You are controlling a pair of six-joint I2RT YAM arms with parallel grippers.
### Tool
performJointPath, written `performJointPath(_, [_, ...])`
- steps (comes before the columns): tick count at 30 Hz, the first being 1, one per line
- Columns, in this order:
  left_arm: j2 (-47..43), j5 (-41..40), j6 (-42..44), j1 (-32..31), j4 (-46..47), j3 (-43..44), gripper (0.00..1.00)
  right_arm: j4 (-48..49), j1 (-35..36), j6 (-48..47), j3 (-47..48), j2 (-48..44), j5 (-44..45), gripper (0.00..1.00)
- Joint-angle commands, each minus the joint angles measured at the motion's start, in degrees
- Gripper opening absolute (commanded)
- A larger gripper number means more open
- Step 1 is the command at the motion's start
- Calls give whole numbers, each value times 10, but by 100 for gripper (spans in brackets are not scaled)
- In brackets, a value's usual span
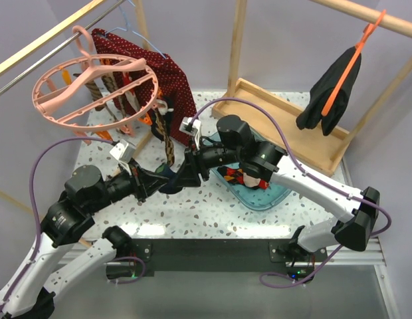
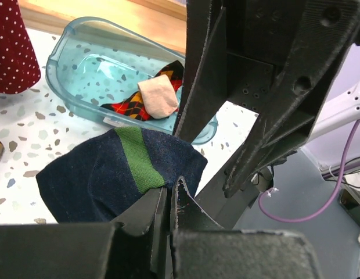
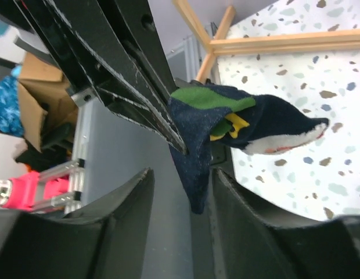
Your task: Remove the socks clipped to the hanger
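Observation:
The pink ring hanger (image 1: 93,90) hangs from the rail at the back left, with brown checked socks (image 1: 163,133) still clipped under it. My left gripper (image 2: 171,189) is shut on the edge of a dark navy sock (image 2: 104,180) with a green stripe, held above the table centre (image 1: 171,181). My right gripper (image 3: 183,180) stands open around the lower corner of the same navy sock (image 3: 226,128); the cloth touches one finger only. The left gripper's black fingers (image 3: 128,75) pinch the sock just above.
A clear blue bin (image 1: 269,196) at centre right holds removed socks (image 2: 151,99). A red white-dotted cloth (image 1: 173,80) hangs behind the hanger. A black garment (image 1: 332,90) on an orange hanger (image 1: 349,66) hangs at the back right over a wooden tray (image 1: 325,143).

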Motion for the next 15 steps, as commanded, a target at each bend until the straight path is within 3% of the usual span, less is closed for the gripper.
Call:
performJointPath(1, [-5,18,-2,3,39,7,0,58,10,26,1,6,-25,44])
performJointPath(5, [-5,20,-3,3,42,6,0,60,15,29,-5,9,-9,16])
performJointPath(6, [-5,19,-3,2,42,7,0,56,15,27,-7,5,2,3])
performJointPath(9, [-6,11,-2,2,40,9,26,10,13,12,-11,-8,100,0])
performJointPath(10, [-7,9,-2,3,39,9,41,-4,12,6,-10,-22,131,0])
performJointPath(11, [-9,1,-2,3,39,9,46,-16,8,1,-12,-29,195,0])
performJointPath(15, [-18,-26,-3,3,33,12,59,-73,-31,-2,-20,-64,286,0])
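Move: The navy sock, still pinched in the left fingers, has its middle about 2 cm ahead of the right hand, 2 cm to its left and 2 cm lower. From the left hand it is some 3 cm ahead, 2 cm to the right and 2 cm below. From the right hand, a brown patterned sock hangs roughly 10 cm ahead and 3 cm left, near hand height; the blue basin is about 14 cm ahead, 22 cm right and 26 cm below. The right fingers, about half open around the sock's near end, pinch fully shut on it with a small nudge of about 1 cm to the left; the left fingers then open to over half and let go, that hand staying put. The right hand heads off forward and somewhat down, some 4 cm, turning clockwise by roughly 15 degrees. ##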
